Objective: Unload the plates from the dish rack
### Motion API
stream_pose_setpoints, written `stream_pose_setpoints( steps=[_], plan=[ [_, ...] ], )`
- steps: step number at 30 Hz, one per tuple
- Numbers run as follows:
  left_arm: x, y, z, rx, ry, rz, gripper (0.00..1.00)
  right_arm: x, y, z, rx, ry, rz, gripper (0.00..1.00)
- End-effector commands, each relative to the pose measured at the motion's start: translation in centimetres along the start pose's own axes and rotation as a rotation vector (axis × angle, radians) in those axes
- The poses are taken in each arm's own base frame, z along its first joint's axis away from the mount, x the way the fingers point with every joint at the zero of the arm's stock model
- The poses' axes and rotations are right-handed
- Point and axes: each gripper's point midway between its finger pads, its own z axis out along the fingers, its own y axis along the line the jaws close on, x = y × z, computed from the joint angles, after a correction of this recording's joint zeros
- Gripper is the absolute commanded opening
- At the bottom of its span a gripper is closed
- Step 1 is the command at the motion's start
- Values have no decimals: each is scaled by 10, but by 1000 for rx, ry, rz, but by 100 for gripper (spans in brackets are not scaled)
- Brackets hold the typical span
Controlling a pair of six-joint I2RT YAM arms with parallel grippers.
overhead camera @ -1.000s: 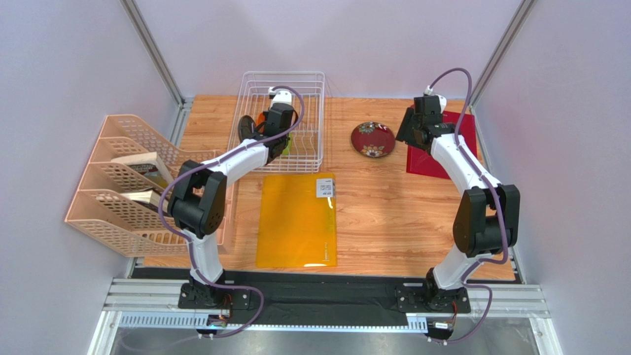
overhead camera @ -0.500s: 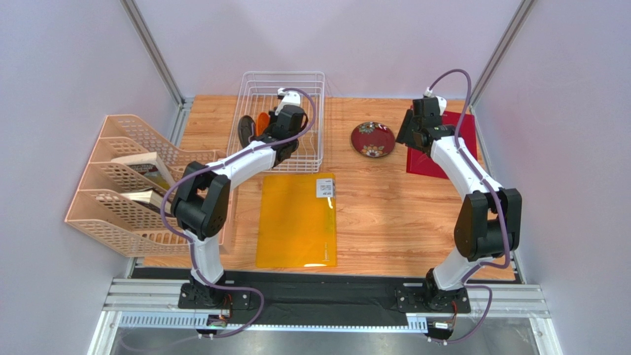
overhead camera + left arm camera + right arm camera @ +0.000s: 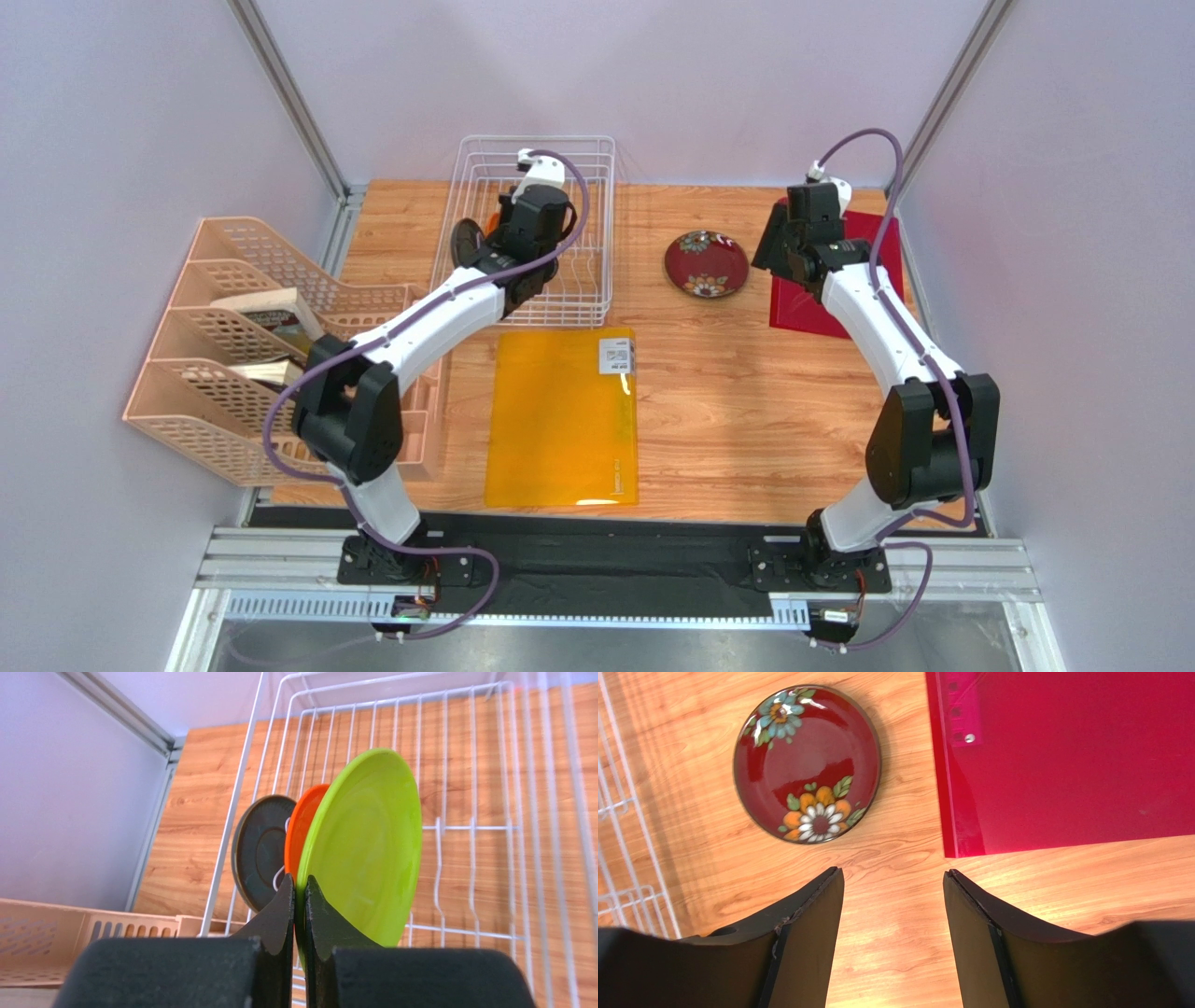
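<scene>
The white wire dish rack (image 3: 601, 157) stands at the back of the table. My left gripper (image 3: 300, 882) reaches into it from above and is shut on the lower rim of the lime green plate (image 3: 368, 847), which it is lifting out of the rack. Right behind it stand the orange plate (image 3: 306, 820) and the dark grey plate (image 3: 258, 850), both among the rack's wires (image 3: 477, 827). The dark red floral plate (image 3: 706, 263) lies flat on the wood right of the rack. My right gripper (image 3: 892, 876) hangs open above bare wood just beside that plate (image 3: 807, 763), holding nothing.
A flat red mat (image 3: 1067, 763) lies right of the floral plate. A translucent orange folder (image 3: 561, 420) lies at the table's centre front. A beige slotted organizer (image 3: 211, 364) with books stands at the left edge. Grey walls close in on three sides.
My left gripper's jaws have closed the last bit onto the green plate's rim, and its wrist has risen, lifting the plate. The right arm has barely moved.
</scene>
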Motion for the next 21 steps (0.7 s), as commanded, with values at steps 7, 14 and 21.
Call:
stream_pose_setpoints(
  steps=[7,14,21],
  plan=[
    [-62,-34,-76,461,-61,-287,0,-15,106,-35,-588,14,72,60],
    [-64,-89,-106,780,-30,-446,0,-10,158,-48,-937,72,154,61],
    [-66,-112,-102,847,-19,-494,0,11,163,-43,-998,132,177,61]
  ],
)
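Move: The left hand already holds the green plate by its rim above the rack; it's bound for the right hand's open fingers, about 38 cm to the right, 4 cm back and 6 cm lower. Orange plate: some 6 cm ahead and 5 cm left of the left hand, 13 cm below; dark plate: 4 cm farther left. From the right hand, the green plate's middle is about 38 cm left and 7 cm ahead; the red plate lies 9 cm left, 8 cm ahead, 16 cm below. Keeping its pinch on the green plate, the left hand carries it right about 12 cm and back 6 cm, rising at first and then easing down, while it rolls and swings clockwise towards the right hand. The right hand comes to meet it, some 15 cm left over the red plate, fingers staying open and untouching as it rolls its left side up about 40 degrees and turns counter-clockwise. ##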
